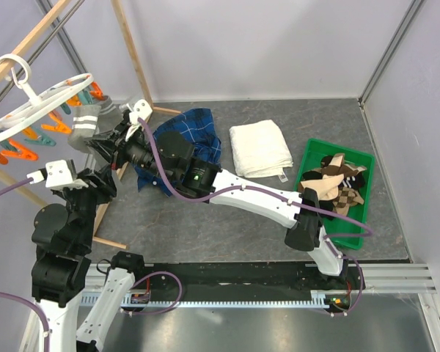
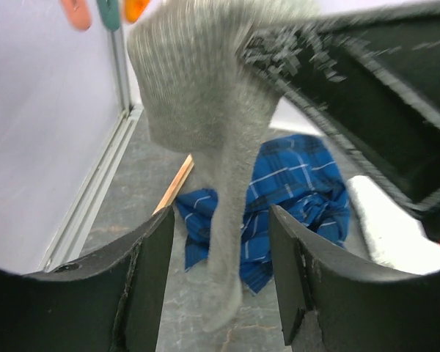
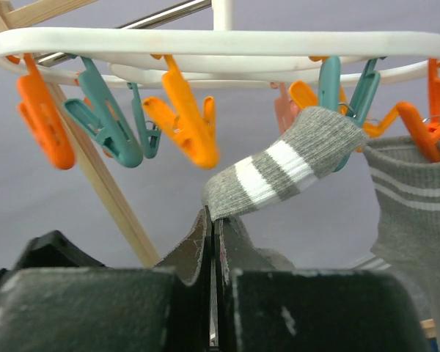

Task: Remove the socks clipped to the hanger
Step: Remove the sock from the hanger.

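The white round hanger (image 3: pixel 205 44) carries orange and teal pins and hangs from a wooden pole at the upper left (image 1: pixel 37 110). A grey sock with white stripes (image 3: pixel 279 169) is held by a teal pin. It stretches down to my right gripper (image 3: pixel 214 216), which is shut on it below the stripes. A second grey sock (image 3: pixel 411 220) hangs from an orange pin to its right. In the left wrist view a grey sock (image 2: pixel 205 110) dangles between the fingers of my open left gripper (image 2: pixel 220 220), untouched by either finger. From above, both grippers (image 1: pixel 106 172) (image 1: pixel 99 139) sit just under the hanger.
A blue plaid shirt (image 1: pixel 198 136) lies on the floor below the socks, next to a folded white towel (image 1: pixel 260 147). A green bin (image 1: pixel 359 224) at the right holds several checkered and dark socks. Wooden rack poles (image 1: pixel 132 51) stand at the left.
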Tool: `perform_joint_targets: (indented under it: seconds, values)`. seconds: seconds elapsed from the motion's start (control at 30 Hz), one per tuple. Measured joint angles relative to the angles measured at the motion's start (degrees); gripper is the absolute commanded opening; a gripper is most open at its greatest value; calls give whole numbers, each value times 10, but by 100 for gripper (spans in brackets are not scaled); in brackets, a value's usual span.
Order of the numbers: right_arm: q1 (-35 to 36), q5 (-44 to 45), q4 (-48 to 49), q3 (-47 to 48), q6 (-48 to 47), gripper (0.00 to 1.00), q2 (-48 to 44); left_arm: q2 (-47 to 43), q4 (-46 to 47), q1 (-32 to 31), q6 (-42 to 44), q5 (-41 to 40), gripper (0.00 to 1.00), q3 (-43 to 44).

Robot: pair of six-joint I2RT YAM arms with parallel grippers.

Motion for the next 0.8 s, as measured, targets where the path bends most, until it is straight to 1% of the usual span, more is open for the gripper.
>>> perform_joint_targets:
  seconds: [0.33, 0.4, 0.43, 0.47, 0.53, 0.57, 0.6, 0.63, 0.7, 0.73, 0.8]
  values:
    - [4, -21, 2, -12, 35, 0, -2, 0, 5, 0, 0, -62, 56, -9]
    - [4, -26, 3, -12, 39, 0, -2, 0, 14, 0, 0, -70, 50, -11]
    - [4, -30, 5, -12, 41, 0, -2, 0, 21, 0, 0, -75, 45, -14]
    - [4, -33, 5, -12, 43, 0, -2, 1, 27, 0, 1, -80, 30, -18]
    - [4, -38, 5, -12, 45, 0, -2, 6, 35, 0, 4, -87, 17, -23]
    - [4, -39, 5, -12, 45, 0, -2, 9, 36, 0, 5, -89, 6, -24]
    - [4, -40, 5, -12, 45, 0, -2, 15, 38, 0, 7, -91, 2, -24]
    - [4, -41, 5, -12, 45, 1, -2, 19, 40, 0, 7, -91, 2, -24]
    - [3, -45, 5, -12, 43, 13, -2, 25, 43, 0, 7, -90, 2, -24]
    - [3, -46, 5, -12, 43, 28, -2, 26, 45, 0, 7, -90, 2, -24]
    - [2, -49, 4, -12, 42, 35, -2, 26, 44, 0, 7, -90, 2, -23]
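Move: The sock's loose tail hangs about 3 cm ahead of the open left fingers, 1 cm to their left and about level with them. From the right fingers, already pinching the sock, that tail hangs some 6 cm below, neither ahead nor aside. The teal clip holding the sock is about 8 cm ahead of the right fingers, 5 cm left and 6 cm above; the other grey sock hangs some 9 cm ahead of them, 2 cm left and 1 cm up. Swing the left gripper about 2.5 cm left, turning it some 10 degrees counter-clockwise, then ease forward about 1.5 cm while shutting its wide-open fingers on the sock's tail just below the right fingers. Meanwhile draw the right hand back about 2 cm with its pinch kept, stop there, and only after the left has closed start to open it. ##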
